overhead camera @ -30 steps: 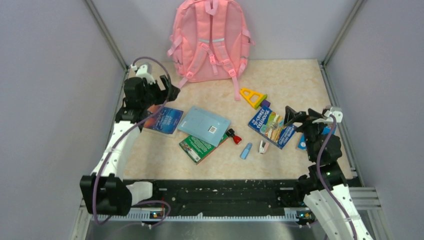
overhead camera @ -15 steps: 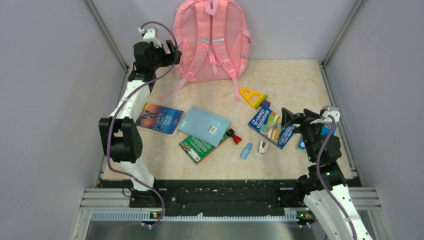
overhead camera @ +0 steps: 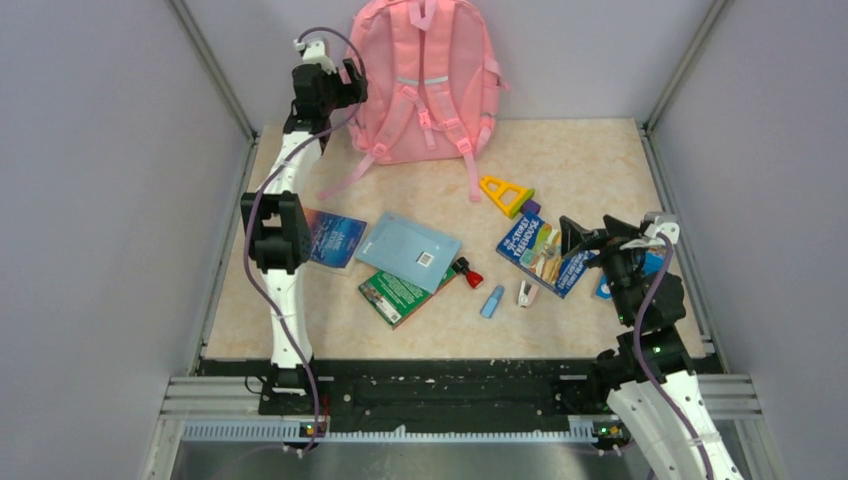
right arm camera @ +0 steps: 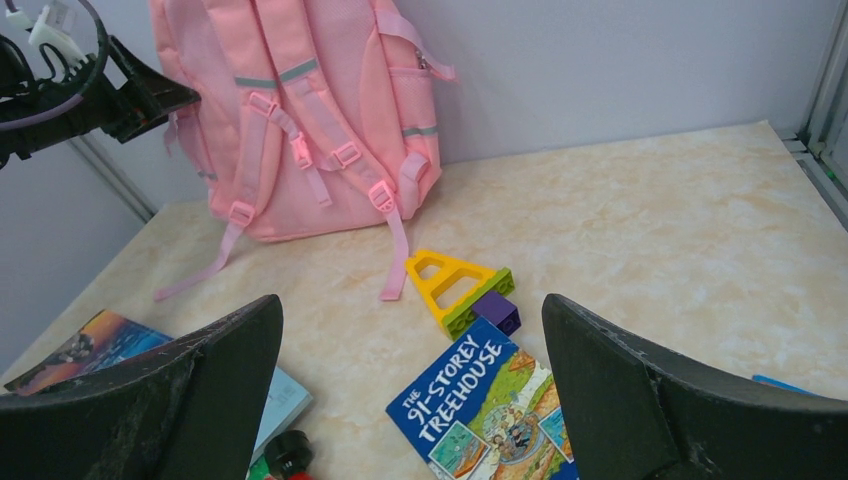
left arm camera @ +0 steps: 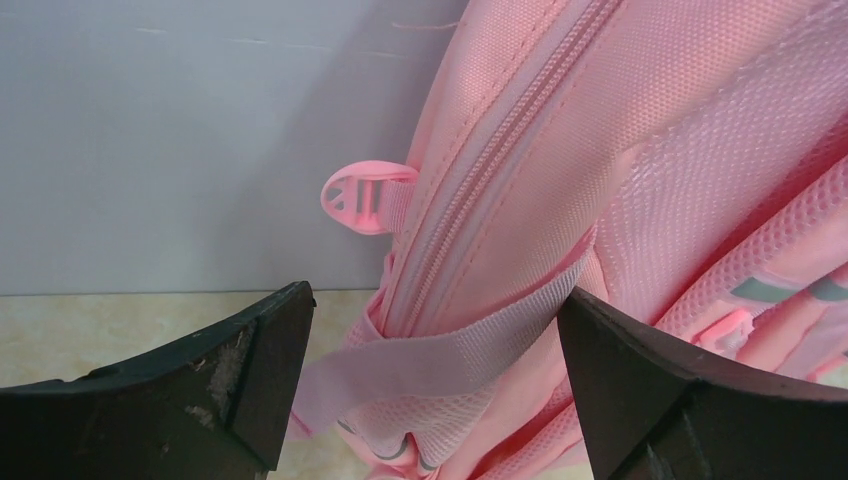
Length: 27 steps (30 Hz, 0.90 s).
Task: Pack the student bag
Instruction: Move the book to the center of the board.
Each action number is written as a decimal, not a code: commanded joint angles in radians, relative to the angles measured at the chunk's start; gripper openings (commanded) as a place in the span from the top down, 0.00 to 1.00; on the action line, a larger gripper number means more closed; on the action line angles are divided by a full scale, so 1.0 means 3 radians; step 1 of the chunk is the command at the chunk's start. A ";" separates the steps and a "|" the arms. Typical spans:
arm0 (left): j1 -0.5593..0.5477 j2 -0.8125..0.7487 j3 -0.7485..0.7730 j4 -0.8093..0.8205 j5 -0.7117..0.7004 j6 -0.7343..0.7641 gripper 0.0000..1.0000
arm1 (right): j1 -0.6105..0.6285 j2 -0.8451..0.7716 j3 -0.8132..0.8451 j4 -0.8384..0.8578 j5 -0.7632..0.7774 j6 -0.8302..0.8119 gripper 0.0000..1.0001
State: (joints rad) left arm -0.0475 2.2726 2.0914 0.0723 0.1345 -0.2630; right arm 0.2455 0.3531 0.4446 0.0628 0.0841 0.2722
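The student bag (overhead camera: pixel 425 80) is a large pink backpack that stands upright against the back wall, straps facing the table. My left gripper (overhead camera: pixel 352 86) is stretched out to the bag's left side, open. In the left wrist view the bag's (left arm camera: pixel 600 150) zipped side fills about the right half of the frame. A loose pink webbing strap (left arm camera: pixel 460 350) runs across the gap of the left gripper (left arm camera: pixel 435 300) without being pinched. My right gripper (overhead camera: pixel 577 235) hovers open over the right of the table, with nothing in it. The right wrist view faces the bag (right arm camera: pixel 300 110) past the open right gripper (right arm camera: pixel 412 305).
Scattered on the table are a Treehouse book (overhead camera: pixel 545 255), a light blue notebook (overhead camera: pixel 408 250), a green book (overhead camera: pixel 395 293), a dark blue book (overhead camera: pixel 333 240), a yellow triangular block (overhead camera: pixel 505 193) with a purple block (overhead camera: pixel 531 208), a red-and-black item (overhead camera: pixel 467 273) and a small blue piece (overhead camera: pixel 492 301).
My left arm has reached back from above the dark blue book to the bag's left side, its jaws open. The right arm has hardly moved.
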 commanded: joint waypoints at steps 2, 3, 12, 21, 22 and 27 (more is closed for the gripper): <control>-0.0020 0.0166 0.0380 0.0066 -0.0169 0.0138 0.04 | -0.0021 -0.0023 -0.0012 0.0131 -0.0032 -0.0043 0.01; -0.0021 0.0190 0.0409 0.0061 -0.0184 0.0155 0.03 | -0.0021 -0.0019 -0.0016 0.0137 -0.0031 -0.0046 0.01; -0.0033 0.0269 0.0373 0.0196 0.0368 0.0154 0.35 | -0.0024 -0.0015 -0.0030 0.0144 0.0001 -0.0051 0.02; -0.0041 0.0017 -0.0010 0.0670 0.0501 -0.0060 1.00 | -0.0021 -0.0001 -0.0041 0.0149 0.0026 -0.0053 0.02; -0.0041 -0.0022 -0.0034 0.0699 0.0551 -0.0092 1.00 | -0.0024 -0.0001 -0.0038 0.0147 0.0030 -0.0051 0.02; -0.0147 -0.0487 -0.0567 0.1061 0.0468 0.0050 1.00 | -0.0022 -0.0001 -0.0038 0.0140 0.0048 -0.0061 0.02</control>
State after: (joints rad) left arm -0.0601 2.2959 2.0369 0.2516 0.2687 -0.2611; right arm 0.2455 0.3538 0.4320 0.0673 0.0860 0.2649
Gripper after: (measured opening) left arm 0.025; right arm 0.983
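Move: The backpack's left side edge, a soft zipped flank, stands just off the left hand's open fingers, about 2 cm ahead, 3 cm to the right and level with them. The bag's left shoulder strap runs level with the hand, some 9 cm to its right; the loose strap end lies on the table about 15 cm back, 3 cm left and 25 cm below. From the right hand that side edge is roughly 43 cm ahead, 47 cm left and about level. The backpack's left side edge is taken in a pinch by the left hand: it eases about 1 cm forward with fingers wide, then swings some 3 cm right into the bag's flank, turning clockwise by nearly 10 degrees and tipping its fingertips slightly up. The fingers shut fully during the swing, trapping a fold of the pink fabric, and the hand keeps hold as it begins to ease back. ##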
